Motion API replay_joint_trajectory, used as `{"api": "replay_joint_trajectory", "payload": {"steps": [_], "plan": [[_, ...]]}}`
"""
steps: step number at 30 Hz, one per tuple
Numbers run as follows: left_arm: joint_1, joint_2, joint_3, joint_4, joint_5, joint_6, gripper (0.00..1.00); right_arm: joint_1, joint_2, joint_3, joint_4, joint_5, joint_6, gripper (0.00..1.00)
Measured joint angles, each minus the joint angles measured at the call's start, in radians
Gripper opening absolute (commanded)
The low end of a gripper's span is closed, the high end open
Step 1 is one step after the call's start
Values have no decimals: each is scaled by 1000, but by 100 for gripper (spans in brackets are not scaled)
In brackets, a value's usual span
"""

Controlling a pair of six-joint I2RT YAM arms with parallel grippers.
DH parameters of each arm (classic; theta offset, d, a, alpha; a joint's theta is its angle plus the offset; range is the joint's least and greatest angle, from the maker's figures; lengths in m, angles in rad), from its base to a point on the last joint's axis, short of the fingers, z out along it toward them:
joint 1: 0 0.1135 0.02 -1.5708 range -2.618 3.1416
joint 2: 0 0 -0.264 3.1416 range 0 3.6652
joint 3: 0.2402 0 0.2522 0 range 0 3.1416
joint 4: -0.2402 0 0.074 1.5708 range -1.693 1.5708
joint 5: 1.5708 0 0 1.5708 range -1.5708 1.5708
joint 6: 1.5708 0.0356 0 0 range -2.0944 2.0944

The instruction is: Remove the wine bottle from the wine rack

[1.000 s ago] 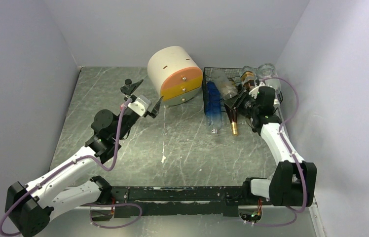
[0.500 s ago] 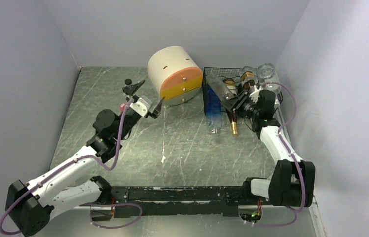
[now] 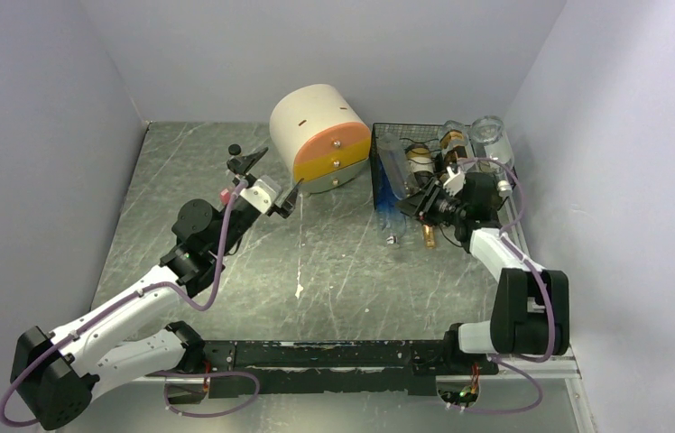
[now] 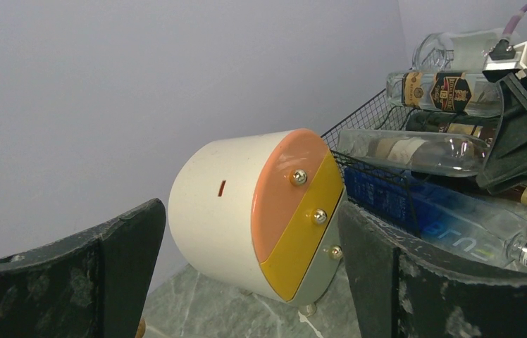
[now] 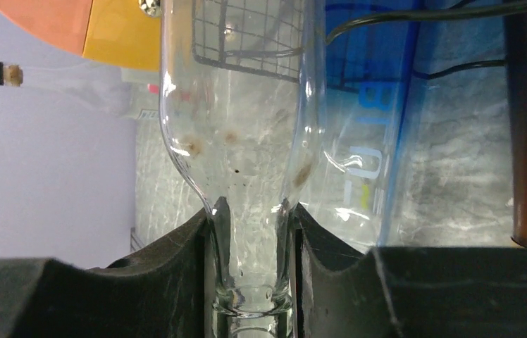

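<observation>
The wine rack (image 3: 386,129) is a black wire-mesh box at the back right, also in the left wrist view (image 4: 368,118). A clear wine bottle (image 3: 399,170) lies slanted over its left front part, neck pointing at the right arm. My right gripper (image 3: 428,200) is shut on that neck. In the right wrist view both fingers (image 5: 176,271) press the glass neck of the bottle (image 5: 239,127), with rack mesh (image 5: 246,35) behind it. My left gripper (image 3: 278,168) stands open and empty beside the drawer unit (image 4: 232,211).
A blue bottle (image 3: 391,203) and a brown gold-capped bottle (image 3: 428,236) stick out of the rack's front. A labelled bottle (image 3: 451,142) and a clear one (image 3: 489,133) lie on the rack. The cream-and-orange drum (image 3: 320,135) stands left of it. The right wall is close.
My right wrist has dropped and swung leftward with the clear bottle's neck in its grip, and the bottle has turned with it. The left arm has barely moved.
</observation>
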Motion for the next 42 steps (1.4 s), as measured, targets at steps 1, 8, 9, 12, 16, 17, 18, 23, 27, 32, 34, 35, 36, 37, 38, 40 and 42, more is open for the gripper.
{"api": "replay_joint_trajectory", "payload": {"steps": [1, 8, 9, 12, 16, 17, 18, 23, 27, 32, 34, 35, 36, 37, 38, 40, 42], "plan": [[0, 0, 0, 0, 0, 0, 95, 1, 13, 0, 11, -9, -3, 29], [-2, 0, 0, 0, 0, 0, 95, 1, 74, 11, 59, -51, -14, 56], [-2, 0, 0, 0, 0, 0, 95, 0, 88, 20, 60, -54, -18, 58], [-2, 0, 0, 0, 0, 0, 95, 0, 125, 43, 55, -60, -26, 69], [-3, 0, 0, 0, 0, 0, 95, 0, 143, 63, 35, -58, -44, 80], [-3, 0, 0, 0, 0, 0, 95, 0, 144, 69, 27, -57, -50, 82], [-3, 0, 0, 0, 0, 0, 95, 0, 145, 77, 19, -54, -56, 83], [-5, 0, 0, 0, 0, 0, 95, 0, 148, 124, -8, -47, -75, 87], [-6, 3, 0, 0, 0, 0, 95, 0, 152, 138, 1, -47, -68, 88], [-7, 10, 0, 0, 0, 0, 95, 0, 192, 150, 24, -47, -33, 86], [-8, 11, 0, 0, 0, 0, 95, 0, 214, 152, 49, -48, -7, 84], [-9, 11, 0, 0, 0, 0, 95, 0, 222, 152, 60, -53, 6, 84], [-9, 11, 0, 0, 0, 0, 95, 0, 231, 153, 72, -56, 17, 84], [-9, 11, 0, 0, 0, 0, 95, 0, 238, 156, 82, -58, 30, 84], [-9, 11, 0, 0, 0, 0, 95, 0, 245, 158, 90, -58, 39, 84], [-10, 11, 0, 0, 0, 0, 95, 0, 253, 165, 108, -59, 59, 84], [-10, 11, 0, 0, 0, 0, 95, 0, 257, 171, 121, -61, 73, 83]]}}
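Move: The right hand already grips the clear bottle by its neck. The body's middle lies about 11 cm ahead and 4 cm left, 2 cm higher. In the rack, some 8 cm below the hand, the blue bottle lies about 5 cm left and 1 cm ahead, and the brown gold-necked bottle 4 cm right and 1 cm ahead. From the idle left hand the clear bottle's middle is about 16 cm ahead, 30 cm right and 19 cm lower. The right hand eases the held neck of the clear bottle down towards the blue bottle, dipping about 1.5 cm as the fingers open and let go of the glass. With the fingers left wide, it carries on forward from the mouth end towards the body, rising back and dipping slightly once more, some 5 cm forward in all, to straddle the bottle near its shoulder. ##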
